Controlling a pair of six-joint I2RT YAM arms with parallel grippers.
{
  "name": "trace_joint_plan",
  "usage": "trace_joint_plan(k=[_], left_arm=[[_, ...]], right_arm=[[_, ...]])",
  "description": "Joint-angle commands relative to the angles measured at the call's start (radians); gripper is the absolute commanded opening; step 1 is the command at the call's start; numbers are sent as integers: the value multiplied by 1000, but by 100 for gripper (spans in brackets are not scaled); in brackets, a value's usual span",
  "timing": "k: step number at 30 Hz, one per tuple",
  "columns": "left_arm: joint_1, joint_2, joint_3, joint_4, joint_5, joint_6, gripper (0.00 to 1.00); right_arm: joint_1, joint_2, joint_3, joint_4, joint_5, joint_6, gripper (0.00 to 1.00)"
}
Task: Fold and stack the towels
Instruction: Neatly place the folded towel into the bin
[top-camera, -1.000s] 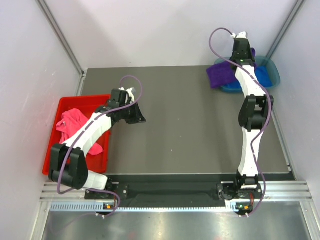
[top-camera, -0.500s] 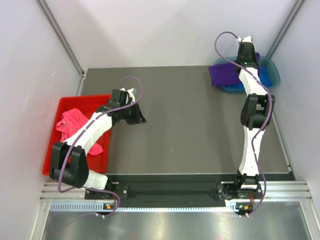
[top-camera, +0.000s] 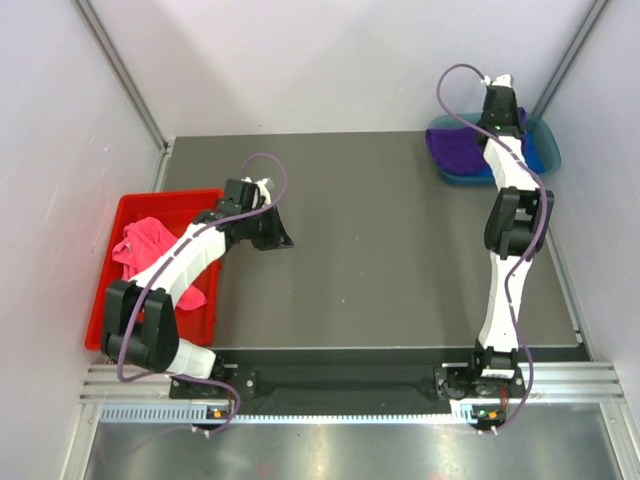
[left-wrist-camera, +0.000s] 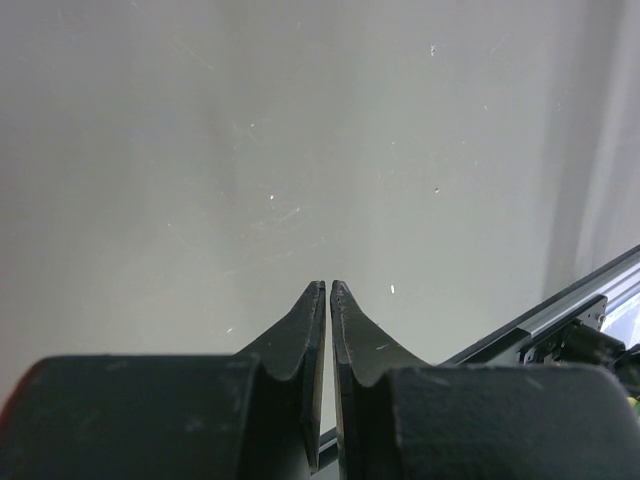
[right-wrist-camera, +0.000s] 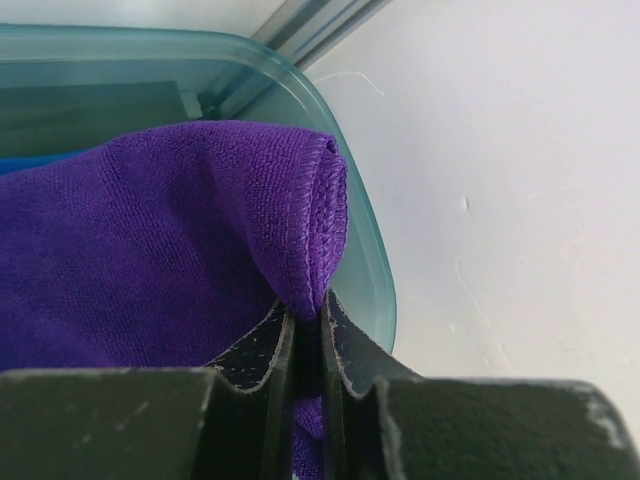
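A purple towel (top-camera: 457, 150) lies in the teal tray (top-camera: 540, 135) at the back right, over a royal blue towel (top-camera: 531, 160). My right gripper (right-wrist-camera: 307, 312) is shut on the purple towel (right-wrist-camera: 150, 240), pinching a folded corner by the tray rim (right-wrist-camera: 372, 270). A pink towel (top-camera: 145, 248) lies crumpled in the red bin (top-camera: 155, 205) at the left. My left gripper (left-wrist-camera: 328, 286) is shut with nothing in it and hangs over the bare table (left-wrist-camera: 300, 150). In the top view the left gripper (top-camera: 278, 238) is just right of the bin.
Walls close in the table on the left, back and right. The grey mat (top-camera: 370, 250) fills the middle. A metal rail (left-wrist-camera: 560, 305) runs along the near edge, where both arm bases stand.
My right gripper has carried the purple towel to the right, from hanging over the tray's left rim to lying inside the tray. The left arm has stayed put.
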Motion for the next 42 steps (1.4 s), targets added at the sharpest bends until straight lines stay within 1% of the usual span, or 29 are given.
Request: trace_joint_plan(k=[1,14,17,18,20,21,23,24,27,29,30,37,42], left_arm=[[5,7,3,7,16,14,11],[5,17,3,8,15,12,11],[6,17,3,7,14,12,11],[5,18,3,7,16,11,11],[5,15,1,7,13,11,11],[5,14,1,7,11,11,11],[5,12,-2,8,10,11,12],[5,12,-2,8,11,9,13],[5,7,-2,11,11,8,13],[5,7,-3,16,13,5,13],[5,7,-3,16,14,5,13],[5,-22,-6,22,1,0,15],[5,-52,6,13,-24,8,15]], right_arm=[[-28,-7,47,60,-3,18,0],[-68,18,32,56,-35,69,0],[-74,24,29,36,-60,93,16],[-74,24,27,34,-64,99,26],[-77,21,29,24,-67,118,39],[-79,16,29,22,-72,124,55],[-77,4,35,5,-75,144,67],[-79,-2,44,-2,-78,150,75],[-79,-26,65,-33,-83,174,88],[-77,-51,75,-58,-90,197,94],[-79,-60,79,-67,-96,207,100],[-73,-187,64,-151,-210,361,100],[-45,-330,-52,-171,-282,467,100]])
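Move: The right hand still pinches one end of the purple towel over the right half of the teal bin. The bin's middle is about 8 cm to its left, 5 cm back and 10 cm below, and the right rim some 10 cm to its right and 4 cm back. Nearly centred in the bin, the blue towel lies 8 cm left, 6 cm back and 10 cm below. From the left hand the bin's middle is roughly 54 cm right and 27 cm ahead. The right hand carries the pinched end of the purple towel about 3 cm to the right, towards the bin's right rim, then also sinks nearly 3 cm to lay it down, its fingers starting to open partway through the descent and letting go of the towel as they spread wide. It then lifts off with open fingers, accelerating upward some 7 cm and drifting about 4 cm left and a little back, while the wrist rolls some 20 degrees, left side rising, and the fingertips tip up slightly. ##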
